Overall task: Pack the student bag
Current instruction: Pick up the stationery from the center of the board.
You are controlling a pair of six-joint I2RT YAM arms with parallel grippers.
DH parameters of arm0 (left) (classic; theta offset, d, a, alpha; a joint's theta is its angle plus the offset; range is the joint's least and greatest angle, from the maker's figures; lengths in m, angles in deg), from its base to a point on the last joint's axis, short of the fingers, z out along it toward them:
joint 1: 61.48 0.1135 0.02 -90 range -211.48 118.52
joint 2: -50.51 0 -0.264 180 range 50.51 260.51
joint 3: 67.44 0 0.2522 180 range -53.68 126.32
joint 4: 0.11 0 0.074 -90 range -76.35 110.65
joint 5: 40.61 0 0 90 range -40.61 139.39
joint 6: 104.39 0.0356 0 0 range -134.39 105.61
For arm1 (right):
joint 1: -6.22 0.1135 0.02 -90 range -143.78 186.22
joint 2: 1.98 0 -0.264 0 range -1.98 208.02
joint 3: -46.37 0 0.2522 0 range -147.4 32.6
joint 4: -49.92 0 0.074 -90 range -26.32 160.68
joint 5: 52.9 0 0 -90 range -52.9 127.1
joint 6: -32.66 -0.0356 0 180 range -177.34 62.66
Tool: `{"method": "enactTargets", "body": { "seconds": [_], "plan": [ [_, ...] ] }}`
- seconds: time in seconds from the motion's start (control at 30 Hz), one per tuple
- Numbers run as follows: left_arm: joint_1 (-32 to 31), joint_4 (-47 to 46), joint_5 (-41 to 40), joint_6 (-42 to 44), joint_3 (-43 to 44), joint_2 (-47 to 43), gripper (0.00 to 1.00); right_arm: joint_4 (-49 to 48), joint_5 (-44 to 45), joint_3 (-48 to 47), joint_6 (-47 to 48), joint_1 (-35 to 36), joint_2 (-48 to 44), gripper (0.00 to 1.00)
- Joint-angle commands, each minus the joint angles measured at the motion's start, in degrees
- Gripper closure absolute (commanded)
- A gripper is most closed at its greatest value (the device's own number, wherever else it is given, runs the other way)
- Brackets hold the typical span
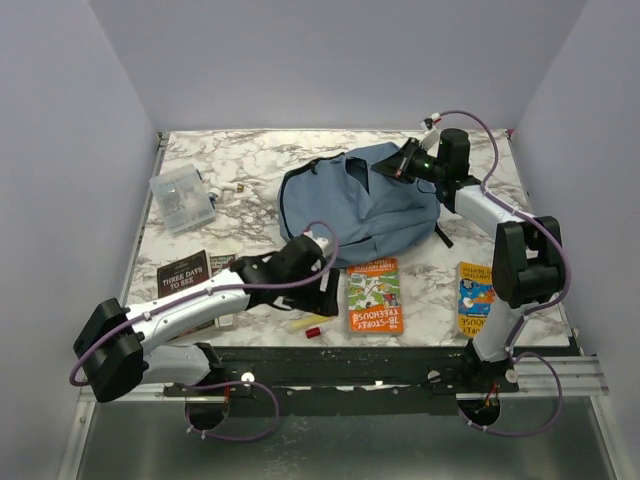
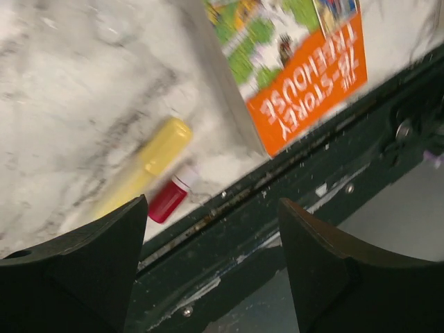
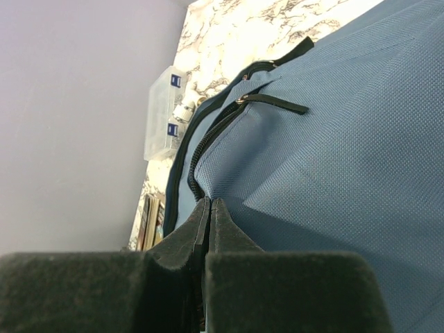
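The student bag (image 1: 365,205) is a dusty-blue backpack lying at the middle back of the marble table. Its black zipper (image 3: 198,149) runs along the edge in the right wrist view. My right gripper (image 1: 402,163) (image 3: 210,202) is shut at the bag's upper middle. Its tips pinch the blue fabric beside the zipper, and creases spread from them. My left gripper (image 1: 325,298) (image 2: 214,205) stands open over the table's front edge and holds nothing. A yellow marker (image 2: 149,163) and a small red-capped item (image 2: 170,198) lie just beyond its left finger.
An orange "Treehouse" book (image 1: 374,295) (image 2: 298,62) lies front centre and a yellow book (image 1: 474,297) front right. A dark book (image 1: 184,272) lies front left. A clear plastic box (image 1: 182,196) (image 3: 161,114) sits back left. The black rail (image 2: 291,173) runs along the front edge.
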Motion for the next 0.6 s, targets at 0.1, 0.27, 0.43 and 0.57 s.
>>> {"method": "enactTargets", "body": {
  "seconds": [0.1,0.27,0.43,0.57],
  "plan": [
    [-16.1,8.4,-14.4,0.4,5.5,5.8,0.31,0.1,-0.1,-0.8,1.2,0.7,-0.9,0.99],
    [-21.7,12.7,-19.7,1.6,8.9,12.6,0.34,0.8,0.4,-0.8,2.0,1.3,-1.8,0.99],
    [-24.1,16.9,-22.5,3.4,12.7,18.9,0.42,1.0,0.3,-1.0,2.0,1.4,-1.4,0.99],
    [-24.3,18.2,-24.3,3.3,12.7,19.7,0.44,0.9,0.4,-1.0,2.1,1.4,-1.4,0.99]
  ]
}}
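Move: The small red bottle lies about 5 cm back towards the bases from the left hand, some 2 cm to its left and 11 cm below. The yellow highlighter lies beside the bottle, around 3 cm back and 3 cm left of the hand. The orange treehouse book is roughly 12 cm to the hand's right and 3 cm ahead. From the right hand, the bottle lies about 37 cm back, 15 cm left and 20 cm lower. Back towards the table's near edge goes the left hand, about 6 cm and slightly right, sinking about 5 cm, mostly late, towards the red bottle and highlighter. Its slanted fingers swing almost straight down, some 30 degrees, with a smaller clockwise turn, and narrow partway while staying open and empty. The right hand keeps its shut grip on the bag's opening. ##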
